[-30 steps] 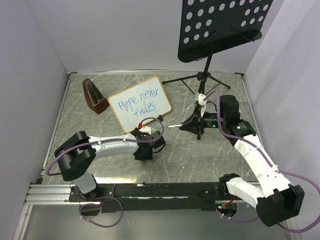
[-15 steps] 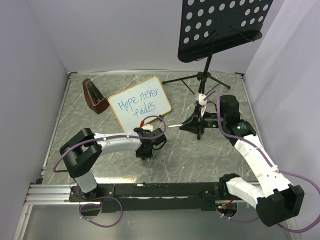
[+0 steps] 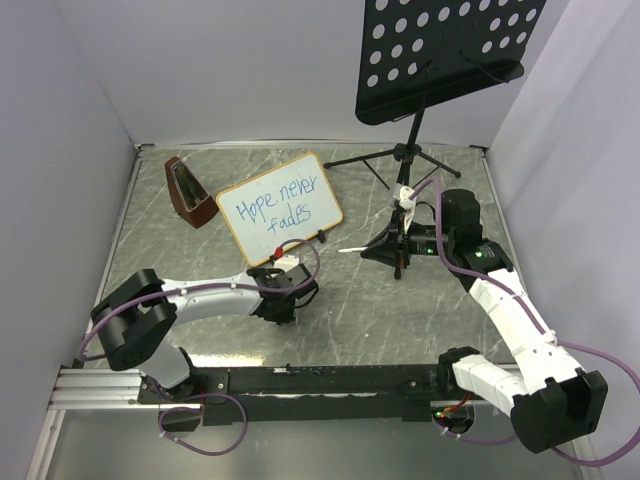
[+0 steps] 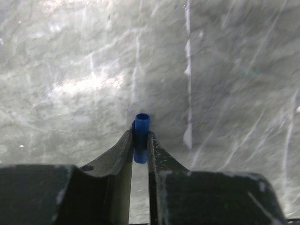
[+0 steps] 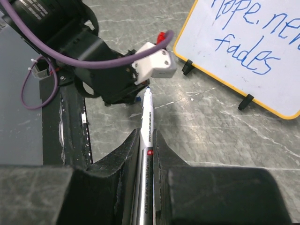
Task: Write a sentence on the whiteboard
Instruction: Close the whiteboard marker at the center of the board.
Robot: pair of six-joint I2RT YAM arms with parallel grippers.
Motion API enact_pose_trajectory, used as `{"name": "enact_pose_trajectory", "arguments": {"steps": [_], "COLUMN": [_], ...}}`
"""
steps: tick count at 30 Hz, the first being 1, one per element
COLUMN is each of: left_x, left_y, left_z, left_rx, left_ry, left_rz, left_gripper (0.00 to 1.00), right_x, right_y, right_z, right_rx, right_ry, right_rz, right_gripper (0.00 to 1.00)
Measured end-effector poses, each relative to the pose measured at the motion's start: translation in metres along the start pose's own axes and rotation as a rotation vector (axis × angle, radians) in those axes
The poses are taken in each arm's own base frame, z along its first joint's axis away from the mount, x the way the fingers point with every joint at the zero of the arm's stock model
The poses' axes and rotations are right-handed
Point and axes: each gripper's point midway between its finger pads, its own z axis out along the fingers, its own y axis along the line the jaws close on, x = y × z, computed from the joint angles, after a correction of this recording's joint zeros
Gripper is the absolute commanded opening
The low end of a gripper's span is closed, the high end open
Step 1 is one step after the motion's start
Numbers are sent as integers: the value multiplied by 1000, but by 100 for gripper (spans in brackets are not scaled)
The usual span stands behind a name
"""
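Note:
The whiteboard stands tilted at the back left on two black feet, and its lower part shows in the right wrist view. The sentence "Hope never fades" is on it in blue, in two lines. My right gripper is shut on a white marker, held level with its bare tip pointing left toward my left gripper. My left gripper is low over the table in front of the board. It is shut on a blue marker cap, open end up.
A black perforated music-stand plate hangs at the back right, and its tripod legs stand behind my right gripper. A brown metronome stands left of the board. Walls close in the table on three sides.
My left arm has drawn back, its elbow swinging left and its gripper moving a little left and nearer and shutting on the cap. The right arm and marker have not moved.

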Motion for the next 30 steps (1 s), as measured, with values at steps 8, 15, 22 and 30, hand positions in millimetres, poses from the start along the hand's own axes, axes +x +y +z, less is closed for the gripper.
{"name": "enact_pose_trajectory", "arguments": {"steps": [8,15,22,30], "left_x": [-5,-29,-42,-43], "left_y": [5,-14,-36,-52], "left_z": [-11,-20,-21,-29], "left_rx": [104,231,304,419], "left_ry": [-97,-242,-320,-438], "left_rz": [70,156,276,473], "left_gripper": [13,13,10,8], "right_x": [1,11,40,86], "right_y": [-2,-6,-18,-30], "right_z": [0,7,25,43], "right_rx": [2,-29,-96,-145], "right_ry": [2,22,84,182], "right_rz": [8,72,252,463], "right_gripper": [0,0,0,0]}}
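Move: Some 6 cm ahead of the left hand, 11 cm to its right and 23 cm above it is the bare tip of the marker that the right hand already holds; the left fingers already pinch the blue cap low over the table. From the right hand the cap lies about 17 cm left, 4 cm back and 24 cm below. The whiteboard's middle is roughly 24 cm ahead of the left hand and 2 cm left, the music stand's foot 8 cm ahead and 24 cm right, both near its height. Carrying the pinched cap up towards the marker tip, the left hand goes about 5 cm right and 4 cm up, drifting forward, while it turns clockwise and its downward fingers swing forward. The right hand barely stirs at first, then sinks some 10 cm towards the cap and rolls about 30 degrees so that its forward side dips, edging a little forward and left. Both grips hold. ##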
